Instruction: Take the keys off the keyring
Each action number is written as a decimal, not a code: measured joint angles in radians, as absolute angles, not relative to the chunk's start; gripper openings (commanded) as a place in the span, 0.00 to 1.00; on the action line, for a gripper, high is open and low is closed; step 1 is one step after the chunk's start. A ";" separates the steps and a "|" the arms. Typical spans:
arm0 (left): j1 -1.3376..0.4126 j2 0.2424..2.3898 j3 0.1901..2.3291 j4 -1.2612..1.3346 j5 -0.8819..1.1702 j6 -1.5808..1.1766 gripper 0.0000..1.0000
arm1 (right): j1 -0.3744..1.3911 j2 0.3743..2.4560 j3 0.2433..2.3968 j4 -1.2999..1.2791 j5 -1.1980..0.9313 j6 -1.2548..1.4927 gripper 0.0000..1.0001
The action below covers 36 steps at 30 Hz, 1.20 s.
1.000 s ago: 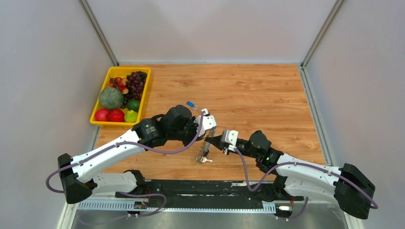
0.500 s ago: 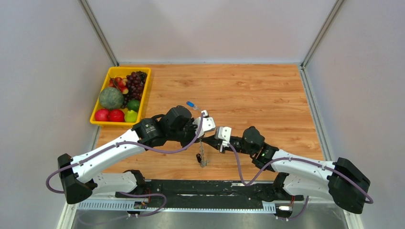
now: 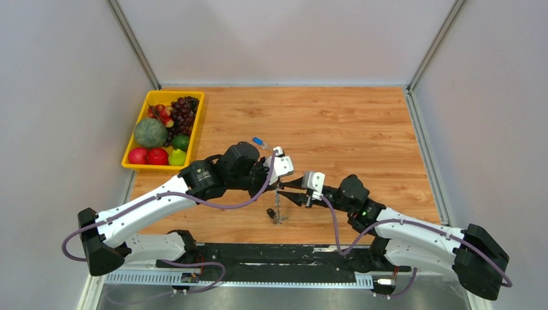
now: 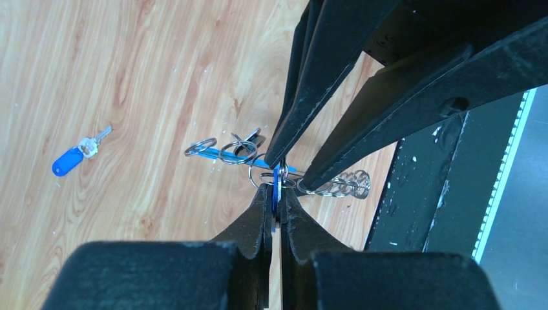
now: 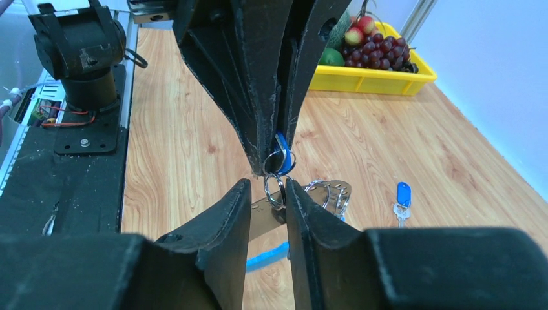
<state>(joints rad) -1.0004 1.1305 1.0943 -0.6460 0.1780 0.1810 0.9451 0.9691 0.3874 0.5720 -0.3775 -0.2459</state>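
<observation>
My left gripper is shut on a blue key head and holds the bunch above the table. The keyring, silvery with a blue curved segment and several small rings, hangs below it. A black-headed key dangles at its low end. My right gripper is open, its fingertips on either side of a small silver ring just under the left fingertips. In the right wrist view the keyring lies behind my right gripper. In the left wrist view my left gripper meets the right fingers.
A loose blue-headed key lies on the wooden table beyond the grippers; it also shows in the left wrist view and the right wrist view. A yellow tray of fruit stands at the far left. A black base rail runs along the near edge.
The right gripper went left to the left gripper's tips, then drew back a little to the right. The hanging keyring swung from slanted to nearly straight down. The left gripper kept its hold.
</observation>
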 measured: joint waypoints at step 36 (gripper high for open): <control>-1.001 1.499 1.531 -0.975 0.039 -0.137 0.00 | 0.933 0.834 0.208 0.858 -0.168 -0.133 0.87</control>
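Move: My left hand still grips a blue tag. The small ring threaded on it sits about 2 cm to my left hand's right and 1 cm lower, and about 1 cm left of my right hand, between its parting fingers. The main keyring hangs some 3 cm back and 6 cm below my left hand. The loose blue-tagged key lies on the table about 13 cm ahead of that hand, 5 cm left and 20 cm down. I back my right hand off to the right about 4 cm, rising a little, its fingers spreading from about a third to nearly wide around the small ring. My left hand keeps the blue tag pinched; after a slow start I swing it forward and right about 4 cm, up then back down, turning it some 25 degrees, counter-clockwise and tipping. ##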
